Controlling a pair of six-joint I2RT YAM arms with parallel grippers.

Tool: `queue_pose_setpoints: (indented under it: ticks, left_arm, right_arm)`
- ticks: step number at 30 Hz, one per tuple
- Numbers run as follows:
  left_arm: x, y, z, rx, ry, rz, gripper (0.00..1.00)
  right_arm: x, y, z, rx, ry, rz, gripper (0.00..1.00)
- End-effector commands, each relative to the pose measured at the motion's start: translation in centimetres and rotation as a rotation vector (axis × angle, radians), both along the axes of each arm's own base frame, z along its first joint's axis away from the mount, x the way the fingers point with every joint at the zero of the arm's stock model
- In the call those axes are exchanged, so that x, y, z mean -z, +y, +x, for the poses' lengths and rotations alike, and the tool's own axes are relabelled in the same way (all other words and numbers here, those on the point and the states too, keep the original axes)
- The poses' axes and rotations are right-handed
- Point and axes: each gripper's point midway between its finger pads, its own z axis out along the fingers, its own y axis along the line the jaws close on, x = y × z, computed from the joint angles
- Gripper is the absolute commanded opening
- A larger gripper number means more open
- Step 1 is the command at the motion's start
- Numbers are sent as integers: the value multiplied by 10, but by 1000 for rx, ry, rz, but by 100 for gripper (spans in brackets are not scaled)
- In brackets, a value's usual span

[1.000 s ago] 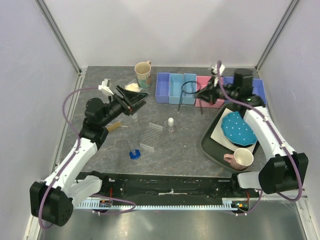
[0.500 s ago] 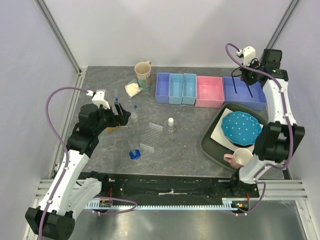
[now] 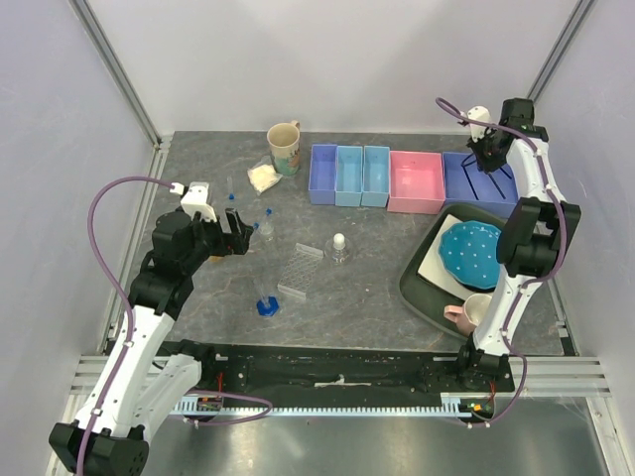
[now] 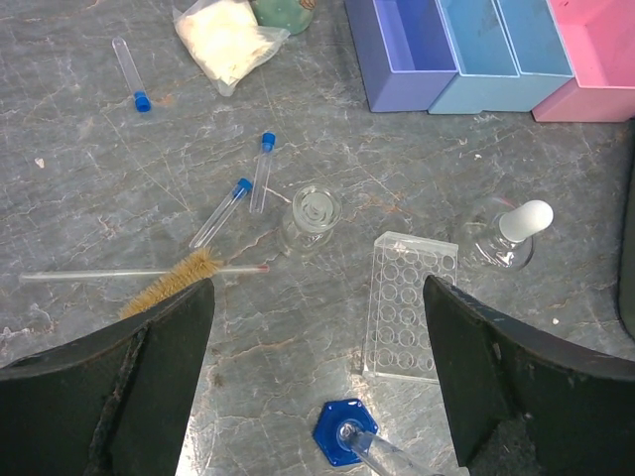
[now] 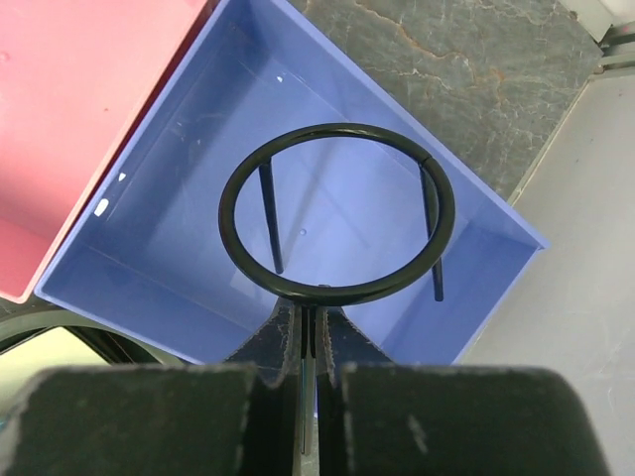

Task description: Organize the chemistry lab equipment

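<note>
My right gripper [image 5: 310,307] is shut on one leg of the black wire ring tripod [image 5: 337,128]. The tripod's other legs reach down into the dark blue bin [image 5: 119,268] at the far right [image 3: 486,186]. Whether they touch its floor I cannot tell. My left gripper [image 4: 317,288] stands open above the table with nothing between its fingers. Below it lie the clear tube rack [image 4: 409,302], the white-stoppered flask [image 4: 501,243], blue-capped tubes [image 4: 260,174] [image 4: 220,213] [image 4: 130,72], a small glass jar [image 4: 311,220] and the bag of pale powder [image 4: 230,40].
A bristle brush [image 4: 169,283], a thin glass rod [image 4: 119,274] and a cylinder on a blue hexagonal foot [image 4: 347,431] lie near the left gripper. Blue bins [image 3: 347,174] and a pink bin [image 3: 415,181] line the back. A cream mug [image 3: 285,147], dark tray [image 3: 422,283], dotted plate [image 3: 478,253] and pink mug [image 3: 476,314] stand around.
The right arm carried the tripod from the middle bins rightwards to over the dark blue bin. The left arm drew back from the powder bag and its jaws opened wider.
</note>
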Motion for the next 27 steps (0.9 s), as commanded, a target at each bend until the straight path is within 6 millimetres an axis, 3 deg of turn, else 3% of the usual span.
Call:
queue_pose_setpoints:
  ticks: [1, 6, 12, 17, 27]
  left_arm:
    - [-3, 4, 2, 2, -32, 42, 92]
    - [-3, 4, 2, 1, -31, 44, 92]
    - [-3, 5, 3, -3, -30, 46, 92]
    - [-3, 5, 3, -5, -31, 46, 92]
    - [-13, 9, -1, -24, -68, 37, 92]
  right_arm:
    - [-15, -6, 14, -9, -47, -32, 4]
    - [10, 2, 5, -24, 12, 13, 6]
    - [22, 8, -3, -28, 45, 43, 9]
    - [17, 15, -6, -38, 37, 71, 12]
    - [13, 19, -12, -35, 41, 93, 26]
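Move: The black ring stand is already in the right fingers, pinched at the near side of its ring. The wide blue bin it goes into has its middle about 10 cm below that hand, some 3 cm to the right and 1 cm ahead. The pink bin's middle lies roughly 18 cm left, level fore and aft, and the blue plate some 22 cm back, straight behind. From the left hand, the blue bin is about 72 cm right and 20 cm ahead. The ring stand is let go of inside the wide blue bin: the right fingers ease from shut to about a quarter open while the hand creeps roughly 1 cm left and slightly forward. The hand then sinks, about 2 cm in all, drawing back some 1.5 cm above the bin floor and ending with the fingertips close over a leg. ##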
